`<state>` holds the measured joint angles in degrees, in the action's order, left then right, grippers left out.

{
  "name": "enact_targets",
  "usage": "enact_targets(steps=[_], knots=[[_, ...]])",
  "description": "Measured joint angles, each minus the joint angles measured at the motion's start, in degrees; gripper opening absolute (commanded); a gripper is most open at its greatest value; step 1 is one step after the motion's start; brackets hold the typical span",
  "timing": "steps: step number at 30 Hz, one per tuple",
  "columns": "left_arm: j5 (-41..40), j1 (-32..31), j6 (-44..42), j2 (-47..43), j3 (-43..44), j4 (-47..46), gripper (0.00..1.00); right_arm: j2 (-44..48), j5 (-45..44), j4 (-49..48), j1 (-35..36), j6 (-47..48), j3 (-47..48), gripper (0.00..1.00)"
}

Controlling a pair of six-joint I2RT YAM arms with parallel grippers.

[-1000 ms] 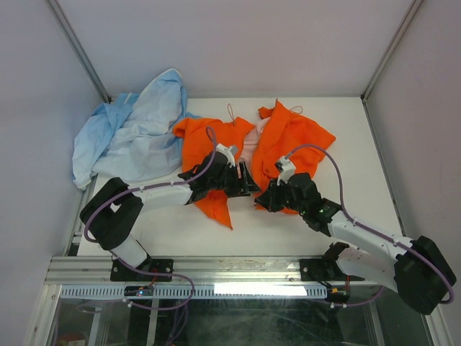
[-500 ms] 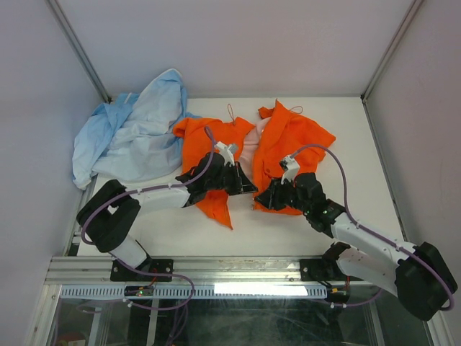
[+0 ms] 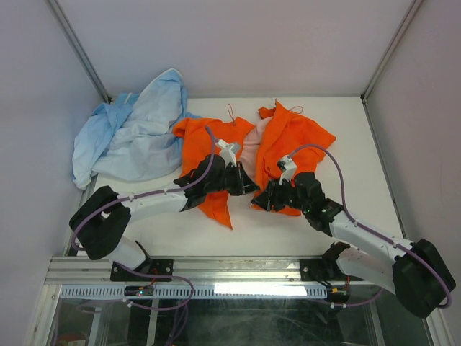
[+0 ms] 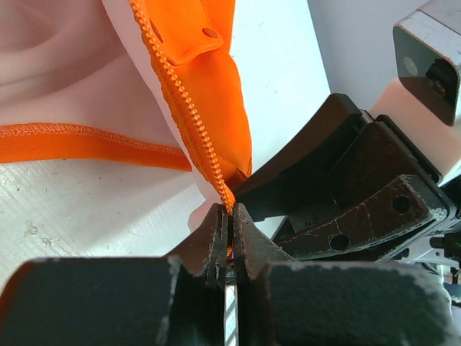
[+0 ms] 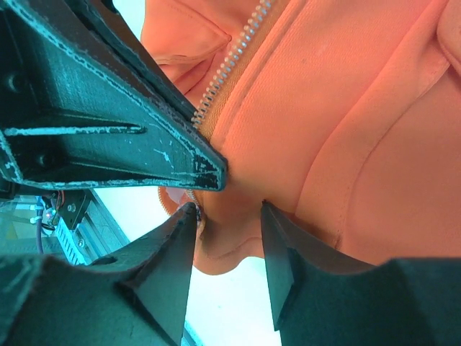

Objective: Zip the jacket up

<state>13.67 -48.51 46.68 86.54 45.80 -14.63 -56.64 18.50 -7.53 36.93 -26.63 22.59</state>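
Note:
The orange jacket (image 3: 295, 140) lies open on the table, pink lining (image 3: 251, 148) showing between its two front panels. My left gripper (image 3: 245, 186) is at the lower end of the right panel. In the left wrist view this gripper (image 4: 229, 210) is shut on the bottom end of the orange zipper tape (image 4: 180, 94). My right gripper (image 3: 261, 202) is close beside it at the right panel's lower corner. In the right wrist view it (image 5: 227, 220) stands open, its fingers (image 5: 176, 245) either side of the orange hem (image 5: 238, 238), under the zipper teeth (image 5: 223, 72).
A light blue garment (image 3: 137, 137) is heaped at the back left, touching the jacket's left sleeve. The white table (image 3: 360, 166) is walled by grey panels. The two grippers nearly touch; the left one's dark finger (image 5: 108, 137) crosses the right wrist view.
My left gripper has shut on the zipper end and shifted slightly right. My right gripper has opened from shut and stayed about where it was.

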Motion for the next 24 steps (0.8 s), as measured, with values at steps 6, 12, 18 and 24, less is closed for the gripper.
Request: enact_targets(steps=[6, 12, 18, 24], knots=[[-1.9, -1.1, -1.1, -0.1, 0.0, 0.0, 0.0, -0.1, 0.2, -0.4, 0.0, 0.8, -0.1, 0.09], [-3.8, -1.4, -2.9, -1.6, 0.0, 1.8, 0.28, -0.2, 2.3, -4.6, -0.4, 1.5, -1.6, 0.0], [-6.2, -1.4, -5.0, -8.5, -2.1, 2.2, 0.55, 1.2, 5.9, -10.4, -3.2, 1.4, -6.2, 0.0], [-6.5, -1.4, -10.2, -14.6, -8.6, 0.8, 0.67, 2.8, 11.2, -17.2, -7.0, 1.2, -7.5, 0.0]])
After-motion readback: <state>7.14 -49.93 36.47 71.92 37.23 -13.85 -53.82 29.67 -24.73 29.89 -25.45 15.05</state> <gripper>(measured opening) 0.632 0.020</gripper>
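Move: Between the right hand's open fingers, roughly 1 cm beyond and 1 cm below their meeting point, lies the lower zip end of the right front panel; that panel's middle is some 12 cm ahead and 9 cm to its right. The left hand already pinches the same zip edge, with the zip end about 2 cm back from it and 3 cm lower. From the left hand, the left panel's loose bottom corner lies some 12 cm back and 8 cm left, roughly 8 cm below. Closing on the lower zip end, the right fingers take the jacket edge over while the left hand still holds it; the left fingers then open wide, let go and draw off about 4 cm left and slightly back, rising at first and dipping a little at the end. The right hand keeps its pinch and lifts roughly 2 cm, its fingertips tilting up about 10 degrees. ##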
